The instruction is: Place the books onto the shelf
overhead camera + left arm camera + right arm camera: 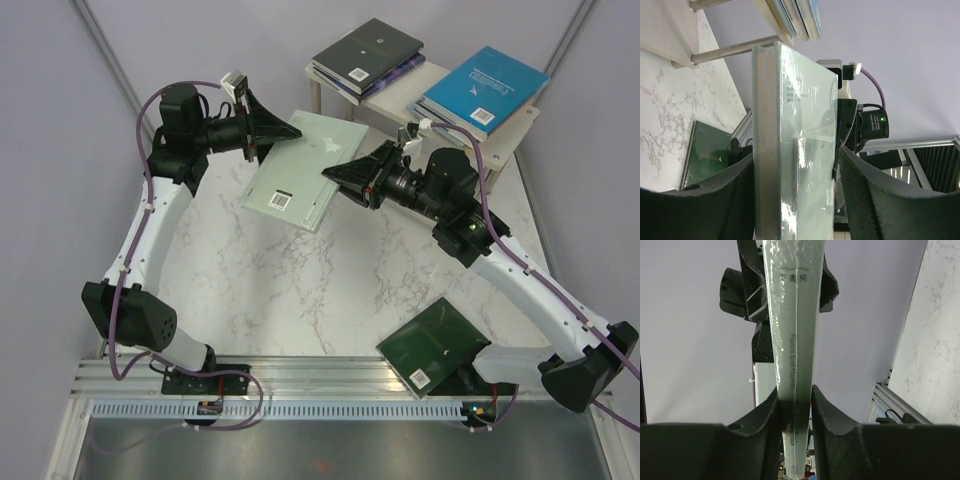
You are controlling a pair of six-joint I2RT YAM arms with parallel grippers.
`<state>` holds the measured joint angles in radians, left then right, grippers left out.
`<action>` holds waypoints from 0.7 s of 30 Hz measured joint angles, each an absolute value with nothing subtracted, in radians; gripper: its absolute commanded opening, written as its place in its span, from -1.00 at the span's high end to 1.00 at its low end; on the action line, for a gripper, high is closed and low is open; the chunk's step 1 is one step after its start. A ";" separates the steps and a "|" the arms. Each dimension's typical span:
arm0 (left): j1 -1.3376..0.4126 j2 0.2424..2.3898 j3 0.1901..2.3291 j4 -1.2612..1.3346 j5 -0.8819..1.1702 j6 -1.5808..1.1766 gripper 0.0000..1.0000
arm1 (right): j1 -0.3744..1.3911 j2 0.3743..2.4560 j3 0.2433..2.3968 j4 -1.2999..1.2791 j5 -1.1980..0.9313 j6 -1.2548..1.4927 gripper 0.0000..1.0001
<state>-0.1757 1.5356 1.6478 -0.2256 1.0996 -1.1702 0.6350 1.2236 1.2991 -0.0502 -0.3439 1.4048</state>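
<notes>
A pale mint book [295,170] hangs tilted above the table's middle, in front of the shelf [392,98]. My right gripper [338,176] is shut on its spine edge [792,315], both fingers pressed against it [795,390]. At the book's far end, my left gripper [284,130] stands open around it [795,167]. One finger lies at the page edge and a gap shows between the cover [805,150] and the other finger [865,190]. A black-topped stack of books [368,52] and a cyan-topped stack [485,90] lie on the shelf. A dark green book [432,348] lies near the right arm's base.
The shelf's metal leg [735,50] and lower board [665,25] are close above the left gripper's view, with book edges [795,20] overhanging. The dark green book [707,155] lies flat at the table's near edge. Grey walls close in the back and sides.
</notes>
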 measured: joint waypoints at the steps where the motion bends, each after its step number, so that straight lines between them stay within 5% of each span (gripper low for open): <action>1: -0.174 1.535 1.648 -0.232 1.097 -1.164 -0.40 | 0.636 1.223 1.297 -0.054 -0.344 1.403 1.00; 10: -0.004 1.466 1.648 -0.389 0.963 -1.081 -0.99 | 0.636 1.182 1.296 -0.179 -0.263 1.385 1.00; 21: 0.076 1.269 1.576 -0.444 0.867 -1.081 -0.97 | 0.614 1.321 1.456 -0.265 -0.102 1.364 1.00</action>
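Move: The right hand pinches the pale green book by its spine. The black book topping the shelf's left stack lies about 30 cm ahead, 11 cm to its right and some 7 cm below. The teal book on the right stack is about 21 cm ahead, 38 cm right and 4 cm below. From the left hand, the pale green book's middle is 6 cm back and 5 cm right; the black book is 22 cm ahead, 20 cm right and 7 cm below. The left fingers, already loosened around the pale green book, open wide and come clear of it; that hand eases forward 3 cm, then swings about 10 cm left and back, turning counter-clockwise. The right hand keeps its pinch on the spine, sinks about 3 cm while edging right, then pushes forward towards the shelf's left stack, turning clockwise some 15 degrees. ##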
